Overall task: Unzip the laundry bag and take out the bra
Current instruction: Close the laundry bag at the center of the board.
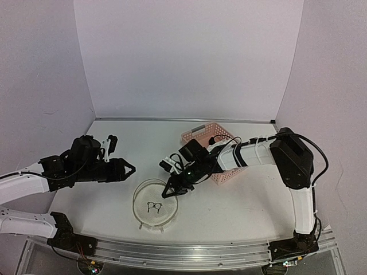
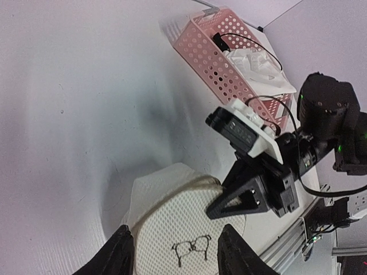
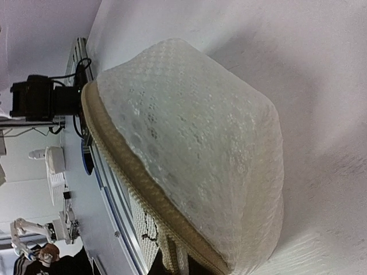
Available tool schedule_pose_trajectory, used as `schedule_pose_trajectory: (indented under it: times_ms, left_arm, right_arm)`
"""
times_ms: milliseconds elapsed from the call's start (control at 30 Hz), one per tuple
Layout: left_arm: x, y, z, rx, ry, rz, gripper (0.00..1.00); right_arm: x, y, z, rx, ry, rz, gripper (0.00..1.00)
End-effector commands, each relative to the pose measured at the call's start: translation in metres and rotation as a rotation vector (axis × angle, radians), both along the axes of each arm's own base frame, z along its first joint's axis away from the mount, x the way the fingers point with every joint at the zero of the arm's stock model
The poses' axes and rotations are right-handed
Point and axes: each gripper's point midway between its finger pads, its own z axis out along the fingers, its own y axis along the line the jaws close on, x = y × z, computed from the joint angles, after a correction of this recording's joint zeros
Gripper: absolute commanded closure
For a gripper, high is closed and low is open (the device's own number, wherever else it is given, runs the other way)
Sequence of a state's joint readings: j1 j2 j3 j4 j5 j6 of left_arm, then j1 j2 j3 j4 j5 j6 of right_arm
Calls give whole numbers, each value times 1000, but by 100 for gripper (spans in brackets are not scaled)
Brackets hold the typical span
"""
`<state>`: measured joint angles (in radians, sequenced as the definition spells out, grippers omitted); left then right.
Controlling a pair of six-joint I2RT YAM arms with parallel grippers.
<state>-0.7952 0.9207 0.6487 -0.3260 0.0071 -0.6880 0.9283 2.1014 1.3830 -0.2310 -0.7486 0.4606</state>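
The laundry bag is a round white mesh pouch with a small black drawing on top, lying flat near the table's front. It fills the right wrist view, where a tan zipper seam runs round it. My right gripper is shut on the bag's far rim at that seam, with its dark fingers at the bottom edge of its own view. My left gripper hovers open to the bag's left, its fingers apart over the mesh and holding nothing. The bra is not visible.
A pink lattice basket stands behind the right arm. It holds white items and a thin black cord, and I cannot tell what they are. White walls enclose the table on three sides. A metal rail runs along the front edge.
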Motion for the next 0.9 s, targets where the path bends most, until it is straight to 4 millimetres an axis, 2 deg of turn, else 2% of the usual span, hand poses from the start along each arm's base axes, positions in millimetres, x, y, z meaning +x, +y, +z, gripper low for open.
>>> schedule_pose_trajectory:
  times_ms: [0,33,167,400,500,567,667,867]
  left_arm:
    - [2,-10,12,-10,-18,-48,50]
    - [1,-11,11,-8,-14,-55,50]
    - [-2,-17,-1,5,24,-89,49]
    - [-11,-21,-28,28,116,-119,48]
    - [-10,-21,-35,36,132,-112,48]
    - [-9,-23,-35,36,135,-114,48]
    - [-8,-25,-33,33,134,-119,48]
    - [-6,-24,-25,22,111,-104,48]
  right_arm:
    - [40,11,16,100,34,-107,100]
    - [47,9,16,102,39,-122,100]
    - [53,9,13,109,46,-118,100]
    - [66,-6,-3,77,59,-163,99]
    - [71,-5,-7,74,64,-180,94]
    - [73,-2,-6,78,65,-192,88]
    - [78,0,1,96,37,-202,77]
    - [87,-8,14,104,-12,-233,67]
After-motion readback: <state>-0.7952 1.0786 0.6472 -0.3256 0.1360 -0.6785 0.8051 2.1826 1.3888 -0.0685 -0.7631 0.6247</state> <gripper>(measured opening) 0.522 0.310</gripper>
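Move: The right hand already has its shut fingers on the lid's rim at the far right of the laundry bag, whose middle lies about 5 cm to its left, 4 cm back and 3 cm lower. The pink basket stands some 25 cm ahead of this hand and 23 cm to its right, slightly lower. From the left hand the bag's middle is about 6 cm to the right, 4 cm back and 13 cm below. Still gripping the zipped rim, the right hand drags the laundry bag forward about 7 cm towards the board's centre, fast at first and then easing off, sinking slightly and turning some 10 degrees clockwise; near the end its fingers open partway around the seam. The left hand, half open, sinks about 5 cm towards the bag's left side, drifting a little right and tipping down. ##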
